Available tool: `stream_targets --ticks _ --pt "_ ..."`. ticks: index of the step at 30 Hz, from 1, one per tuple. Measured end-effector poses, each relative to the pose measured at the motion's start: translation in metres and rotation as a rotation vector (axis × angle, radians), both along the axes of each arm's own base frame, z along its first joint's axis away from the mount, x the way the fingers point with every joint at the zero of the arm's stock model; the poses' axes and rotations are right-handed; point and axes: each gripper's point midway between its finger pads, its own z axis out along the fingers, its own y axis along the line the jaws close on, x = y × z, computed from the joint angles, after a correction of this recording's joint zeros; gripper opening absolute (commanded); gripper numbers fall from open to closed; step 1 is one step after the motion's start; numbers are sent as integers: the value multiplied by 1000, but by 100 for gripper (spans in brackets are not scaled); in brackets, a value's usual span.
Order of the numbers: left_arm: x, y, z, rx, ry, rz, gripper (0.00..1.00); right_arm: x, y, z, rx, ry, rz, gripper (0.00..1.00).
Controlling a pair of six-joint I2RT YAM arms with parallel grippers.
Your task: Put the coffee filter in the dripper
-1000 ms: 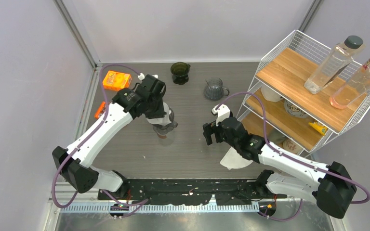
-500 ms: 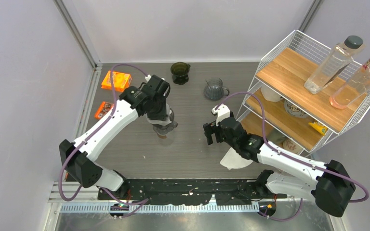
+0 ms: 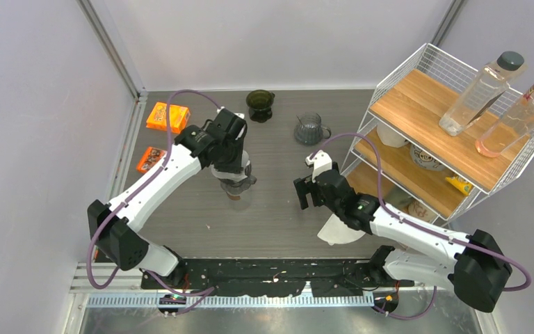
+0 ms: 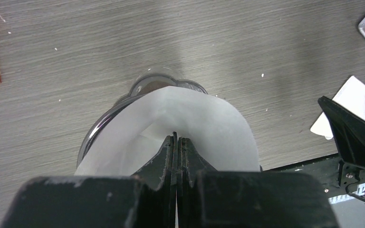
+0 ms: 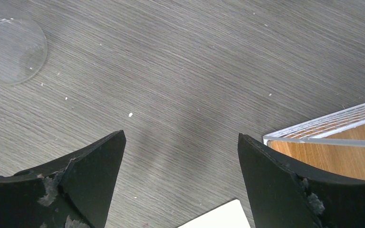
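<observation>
A white paper coffee filter (image 4: 209, 128) stands open as a cone inside the clear dripper (image 4: 92, 135), whose shiny rim shows at its left. The dripper (image 3: 240, 186) is at the table's middle left, mostly under my left wrist. My left gripper (image 4: 176, 137) is shut, its tips pointing down into the filter's mouth; most likely the filter's edge is pinched between them. The filter's near edge is hidden behind the fingers. My right gripper (image 5: 180, 142) hangs open over bare table to the right of the dripper (image 3: 300, 195), holding nothing.
A second white paper (image 3: 337, 231) lies under the right arm. A dark green cup (image 3: 259, 104) and a glass server (image 3: 309, 129) stand at the back. An orange box (image 3: 167, 116) and a small packet (image 3: 147, 159) lie at the left. A wire shelf (image 3: 389, 76) fills the right.
My left gripper has closed the last bit, and the left arm has swung slightly right over the dripper. The right arm has stayed still.
</observation>
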Motion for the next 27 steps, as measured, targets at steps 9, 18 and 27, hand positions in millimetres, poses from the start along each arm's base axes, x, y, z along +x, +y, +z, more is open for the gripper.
stream_targets --ticks 9,18,27 --pt "-4 2 -13 22 18 -34 0 -1 -4 -7 -29 18 -10 95" --pt "-4 1 -22 20 26 -37 12 0 -4 -6 -31 18 -12 95" --pt "-5 1 -22 19 24 -36 30 0 -4 -6 -31 16 -13 95"
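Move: The left gripper holds the filter right over the dripper; the dripper's middle is about 5 cm below it and 1 cm back and right. The glass carafe stands directly under the dripper, some 14 cm below the hand. At table height, about 20 cm down, the near orange box lies 21 cm left and 11 cm ahead, and the spare filter 31 cm right and 9 cm back. From the right gripper, the dripper is 25 cm left, 2 cm ahead and 3 cm up. Lower the left gripper almost straight down, about 2 cm, still pinching the paper filter, so that the filter goes down into the dripper's cone. Stop there, keep the wrist's tilt, and open the fingers by roughly a fifth of their range to let go of the paper, leaving the fingertips inside the cone. ##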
